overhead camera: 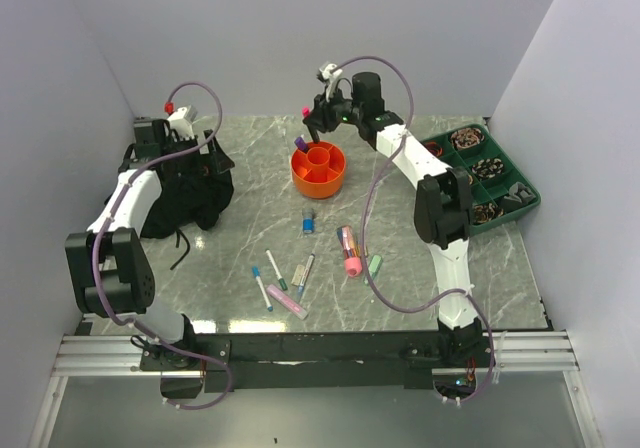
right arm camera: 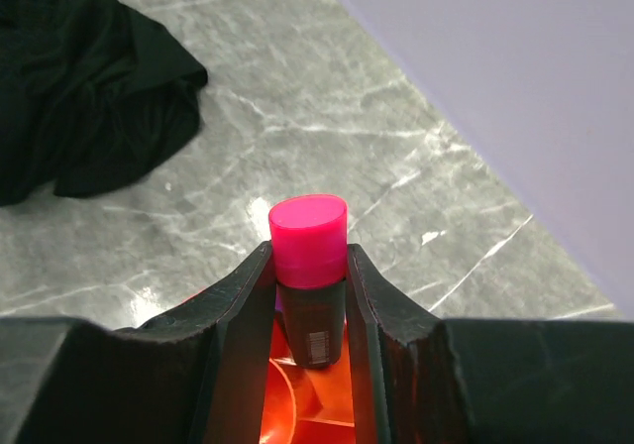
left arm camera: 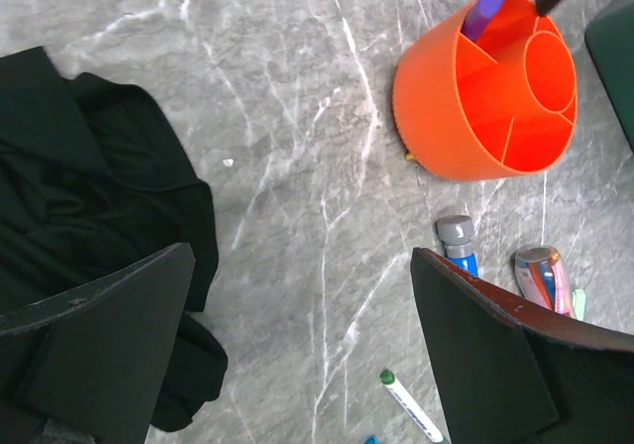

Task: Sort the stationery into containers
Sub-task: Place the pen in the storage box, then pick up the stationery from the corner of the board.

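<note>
The orange holder [overhead camera: 318, 168] stands at the middle back of the table, with a purple marker [overhead camera: 300, 144] upright in one ring compartment. Directly above its far-left rim, my right gripper [overhead camera: 312, 120] is shut on a black marker with a pink cap [right arm camera: 309, 228], cap up, its lower end over the holder [right arm camera: 297, 404]. Over the black cloth's right edge, my left gripper [left arm camera: 297, 266] is open with nothing between its fingers. Loose stationery lies in front of the holder: a blue marker [overhead camera: 308, 221], a pink highlighter [overhead camera: 348, 250], a green eraser [overhead camera: 375, 264] and several pens [overhead camera: 277, 269].
A black cloth bundle [overhead camera: 190, 193] fills the left back of the table. A dark green compartment tray [overhead camera: 533, 200] sits at the right edge. Pale walls close in on the left, back and right.
</note>
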Controlling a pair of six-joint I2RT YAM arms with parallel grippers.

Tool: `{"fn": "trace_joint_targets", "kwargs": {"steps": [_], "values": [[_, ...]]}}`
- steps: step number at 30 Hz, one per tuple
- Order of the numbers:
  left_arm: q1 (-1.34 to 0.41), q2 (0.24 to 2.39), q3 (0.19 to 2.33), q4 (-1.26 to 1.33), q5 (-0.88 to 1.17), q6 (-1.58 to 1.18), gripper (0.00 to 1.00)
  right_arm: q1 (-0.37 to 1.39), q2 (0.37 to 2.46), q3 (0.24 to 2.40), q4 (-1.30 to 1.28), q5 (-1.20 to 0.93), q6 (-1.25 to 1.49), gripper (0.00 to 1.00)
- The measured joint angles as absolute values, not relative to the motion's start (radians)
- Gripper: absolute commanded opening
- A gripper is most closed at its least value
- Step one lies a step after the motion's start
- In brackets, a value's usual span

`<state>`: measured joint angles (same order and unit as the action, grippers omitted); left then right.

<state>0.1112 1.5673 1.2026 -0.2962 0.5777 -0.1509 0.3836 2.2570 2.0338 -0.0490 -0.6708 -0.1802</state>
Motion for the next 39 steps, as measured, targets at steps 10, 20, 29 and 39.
{"fn": "trace_joint_targets", "kwargs": {"steps": [10,20,29,39], "values": [[0.090,1.575,1.209,-0.297,0.569,-0.142,0.99,0.383,2.297,1.955,-0.059,-0.661,-0.192,0.20],[0.090,1.575,1.209,-0.297,0.561,-0.139,0.99,0.384,2.285,1.903,-0.049,-0.636,-0.195,0.53],[0.090,1.511,1.206,-0.287,0.561,-0.144,1.00,0.385,2.131,1.845,-0.099,-0.622,-0.199,0.57],[0.102,1.316,1.116,-0.254,0.504,-0.128,0.99,0.602,1.839,1.824,-0.629,-0.640,-0.871,0.59]]}}
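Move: The right hand holds the upright pink-capped pen over the far compartment of the orange storage box, about 13 cm beneath it; the box's middle lies some 5 cm back, 2 cm to the right and 14 cm below. The purple marker standing in it is about 3 cm left, 1 cm back and 10 cm down. On the table, the blue bottle is 18 cm back, 1 cm left, and the pink tube 26 cm back, 10 cm right, both 19 cm down. From the left hand the box is about 30 cm right, 4 cm farther out, 10 cm down. Straight down by about 7.5 cm, with a pause short of the bottom, the right hand lowers the pen into the far compartment beside the purple marker, opens its fingers by about a fifth of their range and lets go. It then lifts clear and sweeps some 17 cm back towards its base across the box, ending higher than it began, wrist tilting and turning counter-clockwise. Late on, the open left hand rises about 6 cm and eases back. ##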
